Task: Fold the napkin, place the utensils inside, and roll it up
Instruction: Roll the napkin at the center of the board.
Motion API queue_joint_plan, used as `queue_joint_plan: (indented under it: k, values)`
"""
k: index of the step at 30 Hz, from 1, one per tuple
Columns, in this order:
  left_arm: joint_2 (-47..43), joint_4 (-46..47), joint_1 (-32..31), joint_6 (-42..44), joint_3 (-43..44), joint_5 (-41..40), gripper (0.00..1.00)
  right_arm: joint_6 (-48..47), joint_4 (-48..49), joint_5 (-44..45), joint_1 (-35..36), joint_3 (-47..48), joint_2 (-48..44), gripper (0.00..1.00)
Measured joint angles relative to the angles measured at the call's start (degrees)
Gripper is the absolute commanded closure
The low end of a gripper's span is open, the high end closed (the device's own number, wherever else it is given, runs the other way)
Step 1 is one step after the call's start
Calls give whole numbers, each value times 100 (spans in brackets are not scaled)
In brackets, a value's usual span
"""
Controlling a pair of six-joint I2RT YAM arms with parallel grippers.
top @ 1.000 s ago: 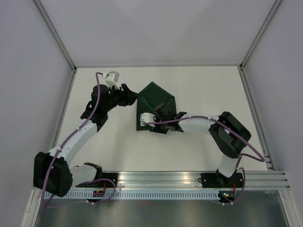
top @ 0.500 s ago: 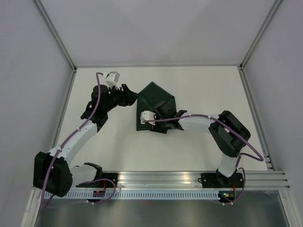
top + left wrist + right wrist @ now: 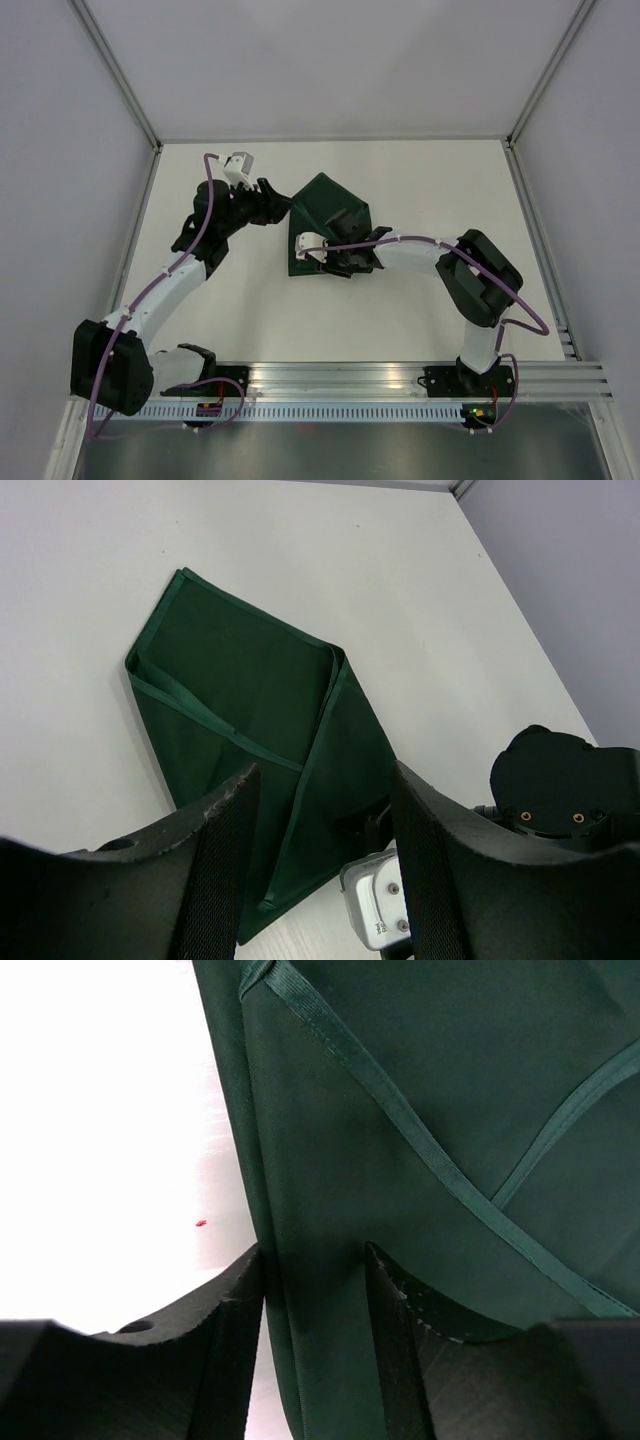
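Observation:
The dark green napkin (image 3: 325, 212) lies partly folded, with a pointed top, in the middle of the white table (image 3: 430, 180). My left gripper (image 3: 279, 208) hovers open at its upper left edge; in the left wrist view the napkin (image 3: 250, 700) shows between and beyond the left gripper (image 3: 322, 780). My right gripper (image 3: 333, 264) is low over the napkin's near edge. In the right wrist view the right gripper (image 3: 313, 1255) has its jaws apart, straddling a folded edge strip of the napkin (image 3: 450, 1100). No utensils are in view.
Grey walls with metal posts (image 3: 120, 75) enclose the table on three sides. An aluminium rail (image 3: 340, 378) carrying both arm bases runs along the near edge. The right arm's elbow (image 3: 480, 275) sits right of the napkin.
My right gripper has shifted very slightly farther back at the napkin's near edge, and its jaws opened, then narrowed. The left arm has stayed still.

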Motion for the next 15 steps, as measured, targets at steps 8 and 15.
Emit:
queue_joint_plan:
  k: [8, 15]
  values:
    - [68, 22, 0, 13, -28, 0, 41, -76, -269, -164, -20, 127, 79, 74]
    - [61, 190, 0, 13, -195, -4, 41, -120, -549, -293, -63, 330, 184, 79]
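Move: My right hand is already down at the napkin's near edge, roughly midway along it: the edge runs between my open fingers, under 1 cm back and 1 cm below. The near left corner is about 11 cm to the left and level ahead; the far corner stands some 25 cm ahead and 5 cm left. From my waiting left hand, the edge to be gripped lies about 5 cm back, 11 cm right and 22 cm down. I close the fingers of my right hand from about half open to a quarter, pinching the napkin's near edge between the tips, while the hand stays low and eases only about half a centimetre back and down, the wrist turning less than 5 degrees. Meanwhile my raised left hand, still open and empty, sinks a little over 1 cm. ##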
